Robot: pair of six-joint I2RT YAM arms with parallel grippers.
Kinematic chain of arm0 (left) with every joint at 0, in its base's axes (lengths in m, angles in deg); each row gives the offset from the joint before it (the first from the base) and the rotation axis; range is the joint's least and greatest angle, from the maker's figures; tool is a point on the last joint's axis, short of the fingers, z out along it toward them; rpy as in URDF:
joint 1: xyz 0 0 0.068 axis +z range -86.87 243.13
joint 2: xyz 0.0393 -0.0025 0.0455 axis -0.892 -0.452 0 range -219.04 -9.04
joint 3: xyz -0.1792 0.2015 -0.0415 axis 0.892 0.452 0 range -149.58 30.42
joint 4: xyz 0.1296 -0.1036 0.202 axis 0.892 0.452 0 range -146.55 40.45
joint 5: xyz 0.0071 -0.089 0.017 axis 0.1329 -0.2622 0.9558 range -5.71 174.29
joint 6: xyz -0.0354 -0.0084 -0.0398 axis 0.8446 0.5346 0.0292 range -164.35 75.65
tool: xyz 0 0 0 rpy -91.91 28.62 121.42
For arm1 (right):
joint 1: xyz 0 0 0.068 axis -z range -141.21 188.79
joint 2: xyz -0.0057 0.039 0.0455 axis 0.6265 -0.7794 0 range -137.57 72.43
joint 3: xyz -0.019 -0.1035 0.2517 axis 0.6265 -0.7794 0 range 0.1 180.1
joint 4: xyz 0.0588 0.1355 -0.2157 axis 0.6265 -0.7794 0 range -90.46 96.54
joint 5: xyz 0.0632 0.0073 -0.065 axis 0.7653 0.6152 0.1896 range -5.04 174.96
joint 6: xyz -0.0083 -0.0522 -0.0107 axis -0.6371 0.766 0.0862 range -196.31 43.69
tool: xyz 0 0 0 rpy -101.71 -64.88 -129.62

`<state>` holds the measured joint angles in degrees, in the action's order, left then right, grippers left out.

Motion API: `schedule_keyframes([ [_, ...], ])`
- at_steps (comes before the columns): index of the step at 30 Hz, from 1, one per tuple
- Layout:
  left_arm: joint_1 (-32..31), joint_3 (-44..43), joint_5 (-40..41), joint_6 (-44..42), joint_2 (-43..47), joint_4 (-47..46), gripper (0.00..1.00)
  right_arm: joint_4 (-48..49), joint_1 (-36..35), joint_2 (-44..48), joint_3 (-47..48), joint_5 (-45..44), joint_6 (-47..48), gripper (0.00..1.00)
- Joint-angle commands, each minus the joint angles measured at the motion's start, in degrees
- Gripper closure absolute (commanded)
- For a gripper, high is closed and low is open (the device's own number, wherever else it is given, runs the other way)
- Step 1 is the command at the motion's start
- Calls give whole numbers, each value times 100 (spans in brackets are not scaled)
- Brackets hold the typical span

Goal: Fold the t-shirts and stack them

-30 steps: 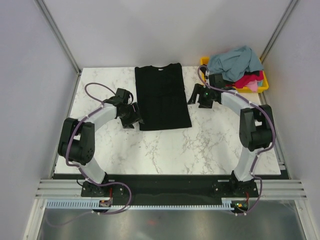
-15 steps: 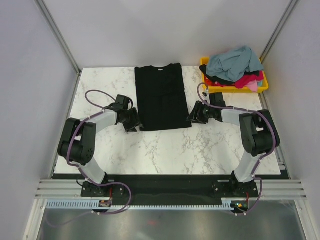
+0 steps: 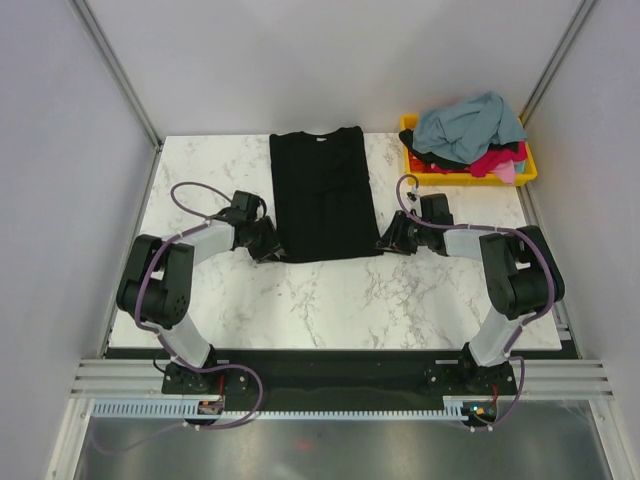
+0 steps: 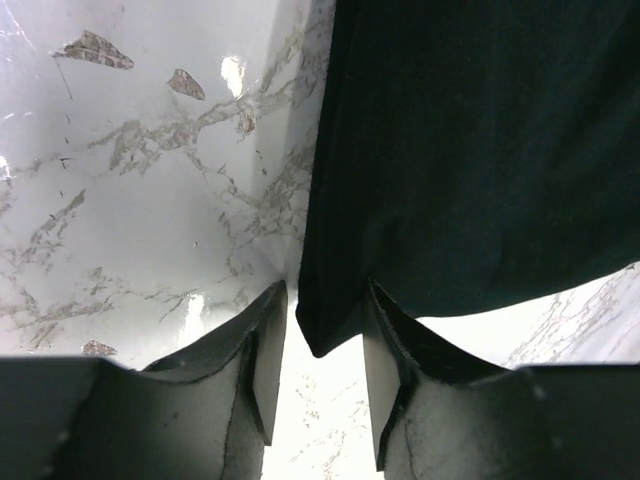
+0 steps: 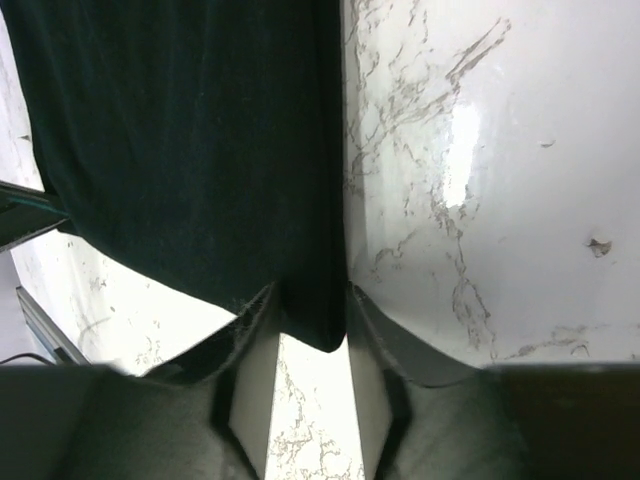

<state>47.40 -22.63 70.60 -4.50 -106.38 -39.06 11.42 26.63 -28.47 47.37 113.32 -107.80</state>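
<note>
A large black t-shirt (image 3: 322, 190), folded into a long strip, lies flat on the marble table with its collar at the far end. My left gripper (image 3: 272, 243) sits low at the shirt's near left corner. In the left wrist view that gripper (image 4: 325, 295) is open, the black corner (image 4: 330, 320) lying between its fingers with a small gap on the left side only. My right gripper (image 3: 388, 240) is at the near right corner. In the right wrist view its jaws (image 5: 312, 295) stand partly closed, and the shirt's corner (image 5: 312, 320) fills the space between them.
A yellow bin (image 3: 412, 125) at the far right corner holds a heap of t-shirts: grey-blue (image 3: 465, 122) on top, magenta-red (image 3: 495, 160) and pink (image 3: 508, 172) below. The table's metal rails run along both sides.
The right arm has swung down to the shirt's near right corner, coming from beside the bin; the left one, already at its corner, has only lowered a little. Both pairs of jaws have narrowed around the corners.
</note>
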Motion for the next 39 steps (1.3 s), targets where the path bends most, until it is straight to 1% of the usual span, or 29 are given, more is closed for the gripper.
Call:
schedule_keyframes([
  [1,-18,129,16,145,-136,-88,58,-541,-119,-184,-332,-305,90,62],
  [2,-18,138,25,154,-136,-106,58,-533,-128,-193,-341,-313,81,64],
  [3,-36,147,25,171,-154,-115,59,-532,-137,-210,-341,-322,90,69],
  [5,-62,155,25,207,-189,-132,64,-541,-155,-237,-358,-322,81,74],
  [6,-62,155,25,224,-198,-150,66,-533,-163,-246,-367,-322,90,79],
  [8,-71,147,25,268,-215,-194,74,-532,-164,-254,-385,-331,72,84],
  [9,-80,138,25,286,-224,-203,86,-532,-164,-272,-376,-331,64,90],
  [10,-80,129,51,303,-224,-220,98,-393,-155,-272,-376,-331,55,94],
  [11,-80,138,68,312,-224,-229,98,-392,-155,-263,-367,-331,46,100],
  [15,-132,173,86,295,12,-203,98,-392,-172,-123,-393,-287,-7,100],
  [18,-168,313,174,295,487,86,98,-480,-172,307,-516,-287,-59,100],
  [19,-185,357,191,295,784,157,98,-636,-164,586,-621,-287,-68,100],
  [22,-247,629,218,408,1303,464,98,-856,-172,1247,-814,-278,-244,100],
  [23,-308,752,201,435,1671,535,98,-927,-181,1431,-859,-287,-305,100],
  [24,-352,788,192,461,1848,623,98,-1024,-199,1842,-885,-322,-384,100],
  [25,-404,840,192,505,2016,824,98,-1251,-225,2055,-929,-374,-411,100],
  [26,-527,858,209,523,2383,921,98,-1375,-242,2257,-947,-410,-446,100],
  [27,-606,859,261,541,2560,1035,98,-1498,-286,2677,-947,-488,-516,100],
  [29,-834,876,420,663,3130,1440,98,-1911,-313,3118,-965,-568,-578,100],
  [30,-905,876,455,768,3342,1606,98,-2034,-348,3521,-956,-629,-648,100],
  [32,-1063,824,552,883,3677,2063,98,-2386,-357,3901,-930,-665,-727,100],
  [33,-1108,797,569,944,4044,2195,98,-2491,-383,4233,-921,-656,-771,100],
  [36,-1213,648,631,1103,4590,2653,98,-2913,-532,4613,-737,-744,-824,100],
  [39,-1222,385,631,1121,4759,3066,98,-3169,-612,4729,-561,-814,-912,100],
])
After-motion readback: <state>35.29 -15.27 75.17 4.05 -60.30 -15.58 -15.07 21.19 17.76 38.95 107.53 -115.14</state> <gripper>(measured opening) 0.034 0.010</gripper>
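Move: The t-shirt lies folded lengthwise, and its near-left corner is right at the left hand's open fingertips, about 1 cm below. Its near-right corner sits between the right hand's open fingers, some 1 cm back and 1 cm below. The collar is roughly 33 cm ahead of the right hand and 15 cm to its left; the yellow bin of clothes is about 30 cm ahead and 23 cm to its right. Both hands sink a centimetre or less onto the shirt's near corners, the right also easing back about 1 cm, and their fingers close fully, pinching one corner each. Then both draw back towards the base together, at first nearly level and soon climbing steeply, ending some 11–13 cm back and about 14 cm up with the near edge held between them, while the left hand's fingertips swing about 10 degrees outward and the right's slightly less. ##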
